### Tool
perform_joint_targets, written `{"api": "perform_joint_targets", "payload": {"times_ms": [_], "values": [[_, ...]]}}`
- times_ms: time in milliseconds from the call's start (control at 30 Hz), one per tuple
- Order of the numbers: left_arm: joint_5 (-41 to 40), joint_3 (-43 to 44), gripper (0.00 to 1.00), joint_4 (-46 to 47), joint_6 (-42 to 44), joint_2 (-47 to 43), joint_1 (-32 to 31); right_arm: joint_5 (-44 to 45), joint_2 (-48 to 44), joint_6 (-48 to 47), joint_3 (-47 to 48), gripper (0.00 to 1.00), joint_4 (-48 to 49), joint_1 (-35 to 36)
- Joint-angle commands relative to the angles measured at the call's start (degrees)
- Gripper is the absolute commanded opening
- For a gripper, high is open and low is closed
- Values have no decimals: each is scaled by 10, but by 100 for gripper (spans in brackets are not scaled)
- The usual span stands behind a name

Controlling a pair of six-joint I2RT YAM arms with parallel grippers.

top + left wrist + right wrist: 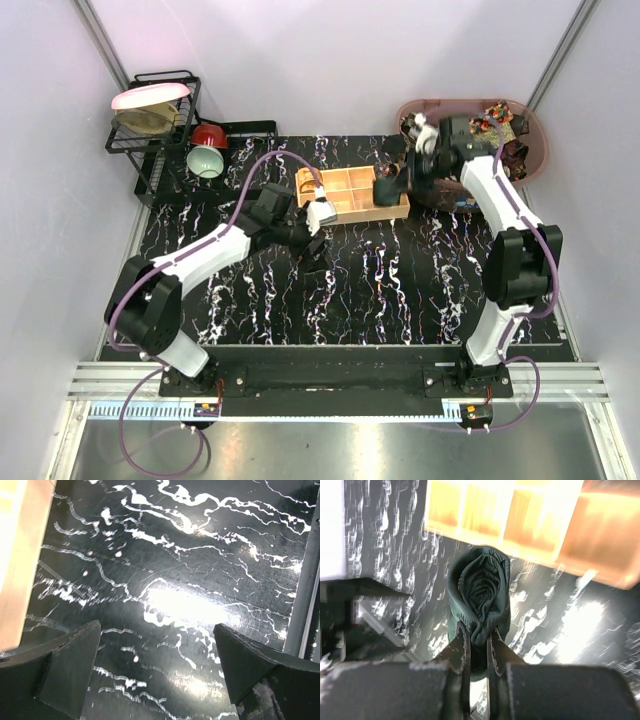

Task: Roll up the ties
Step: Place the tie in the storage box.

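Note:
A dark green tie (479, 592), wound into a tight roll, is pinched at its lower edge by my right gripper (478, 636), which is shut on it. In the top view this roll (388, 188) hangs at the right end of the tan wooden box (345, 190), held there by the right gripper (392, 180). More patterned ties (492, 122) lie heaped in the pink basket (535, 150) at the back right. My left gripper (156, 626) is open over bare marbled table, nothing between its fingers (70, 665). From above, the left gripper (314, 248) sits just in front of the box's left end.
The wooden box's side (15, 565) fills the left edge of the left wrist view. A black dish rack (150, 110) with a pink plate stands at the back left, with a red bowl (208, 134) and a pale green bowl (205, 160) beside it. Walls close in both sides.

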Motion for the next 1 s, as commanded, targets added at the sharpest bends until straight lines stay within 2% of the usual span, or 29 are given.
{"api": "perform_joint_targets", "payload": {"times_ms": [0,267,667,967], "values": [[10,3,99,-28,-17,-39,12,109,68,-41,152,0,-72,-3],[11,-17,99,-41,-24,-72,32,197,243,-122,428,0,-243,-2],[29,-48,99,-30,-29,-94,51,224,281,-158,462,0,-281,21],[35,-71,99,-23,-43,-116,59,253,320,-160,487,0,-271,41]]}}
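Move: The right hand holds the rolled green tie. The storage box's front-right compartment lies about 9 cm ahead, 1 cm to the left and 14 cm below it. The patterned tie in the compartment behind stands 6 cm beyond that one at the same left-right place; the pink bin of ties is some 18 cm right and 13 cm ahead of the hand. From the empty left hand, the front-right compartment is about 18 cm ahead, 17 cm right. Keep the green roll pinched and swing the right gripper forward about 10 cm towards the box's front-right compartment, rising slightly and drifting right, then sink about 8 cm from the top of that arc. Meanwhile roll the wrist some 25 degrees so the fingers point more steeply down. Draw the open left gripper away leftward and slightly back. ##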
